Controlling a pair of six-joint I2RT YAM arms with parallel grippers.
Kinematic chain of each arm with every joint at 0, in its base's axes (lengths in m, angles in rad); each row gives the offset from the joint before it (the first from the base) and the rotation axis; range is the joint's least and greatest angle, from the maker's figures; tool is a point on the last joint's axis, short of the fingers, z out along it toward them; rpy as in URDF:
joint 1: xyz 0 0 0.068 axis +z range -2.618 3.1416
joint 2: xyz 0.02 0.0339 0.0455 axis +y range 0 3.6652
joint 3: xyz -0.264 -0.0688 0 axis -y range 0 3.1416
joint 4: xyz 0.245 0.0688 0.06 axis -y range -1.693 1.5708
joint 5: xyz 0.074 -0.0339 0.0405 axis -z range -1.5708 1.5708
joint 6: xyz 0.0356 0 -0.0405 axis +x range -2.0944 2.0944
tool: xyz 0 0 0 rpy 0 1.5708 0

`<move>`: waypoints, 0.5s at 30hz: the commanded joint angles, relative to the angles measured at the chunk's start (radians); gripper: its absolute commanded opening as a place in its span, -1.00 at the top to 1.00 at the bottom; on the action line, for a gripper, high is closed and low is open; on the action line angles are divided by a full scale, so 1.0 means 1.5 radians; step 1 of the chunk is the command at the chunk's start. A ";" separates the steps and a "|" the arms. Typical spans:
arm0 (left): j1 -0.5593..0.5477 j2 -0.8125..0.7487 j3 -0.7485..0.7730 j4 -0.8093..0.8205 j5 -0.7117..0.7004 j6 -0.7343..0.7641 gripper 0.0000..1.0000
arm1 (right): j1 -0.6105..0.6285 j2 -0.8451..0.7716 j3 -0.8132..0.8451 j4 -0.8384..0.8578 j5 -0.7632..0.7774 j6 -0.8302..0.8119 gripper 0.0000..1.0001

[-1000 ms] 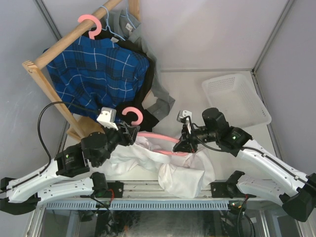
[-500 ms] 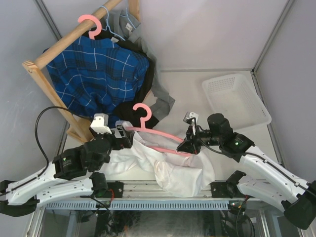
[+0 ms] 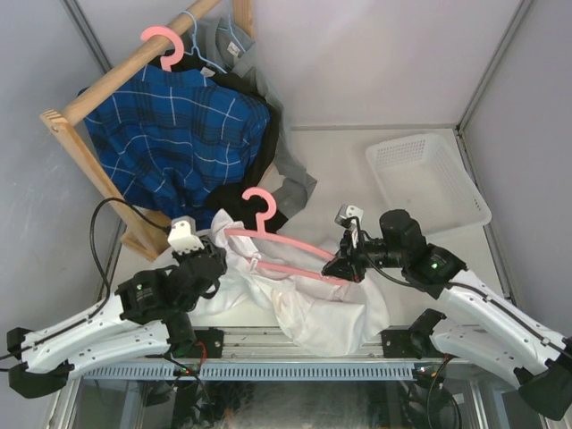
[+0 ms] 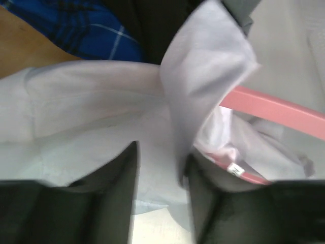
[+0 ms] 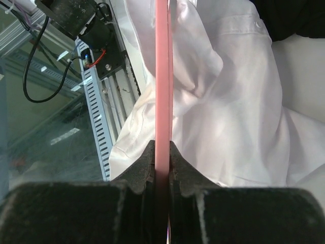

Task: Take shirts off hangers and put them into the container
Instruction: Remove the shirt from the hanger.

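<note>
The white shirt point(image 3: 308, 299) lies crumpled at the table's near edge, with a pink hanger point(image 3: 286, 243) still running through it. My right gripper point(image 3: 344, 264) is shut on that hanger's arm point(image 5: 162, 76), above the white cloth point(image 5: 228, 101). My left gripper point(image 3: 217, 257) sits at the shirt's left side, its jaws apart with white cloth point(image 4: 91, 112) lying between the fingers point(image 4: 122, 173). A fold stands up beside the pink hanger point(image 4: 274, 109). The blue plaid shirt point(image 3: 179, 125), black shirt point(image 3: 257, 152) and grey shirt point(image 3: 293, 179) hang on the rack. The white container point(image 3: 427, 179) stands at the back right.
The wooden rack point(image 3: 85, 156) leans at the back left. On its rail sit a second pink hanger hook point(image 3: 164, 40) and a light-blue wire hanger point(image 3: 201, 49). Grey walls close in the table on the left, back and right.
My left gripper let go near the hanger's hook, opened wide, dropped back into the white shirt and half closed. The hook swung up and away. My right gripper kept its hold, drifting slightly right.
</note>
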 commanded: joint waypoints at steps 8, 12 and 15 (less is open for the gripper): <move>0.187 -0.065 -0.013 -0.025 0.008 0.042 1.00 | 0.008 -0.138 0.018 -0.061 0.102 0.017 1.00; 0.246 -0.059 -0.002 -0.063 -0.005 0.036 1.00 | 0.017 -0.163 0.048 -0.109 0.127 0.013 1.00; 0.289 -0.075 -0.008 -0.068 0.001 0.034 1.00 | 0.018 -0.201 0.055 -0.122 0.121 0.013 1.00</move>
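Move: A loose edge of the white shirt already lies between the left hand's half-open fingers; the pink hanger's hook stands about 9 cm to the right and 7 cm farther out. The right hand grips the hanger's right end. From the right hand, that shirt edge is roughly 26 cm to the left and 5 cm ahead, and the container about 20 cm to the right and 20 cm ahead, lower down. Left fingers shut on the shirt edge, drawing it 8 cm left; the right hand pulls the hanger right, rising slightly. ##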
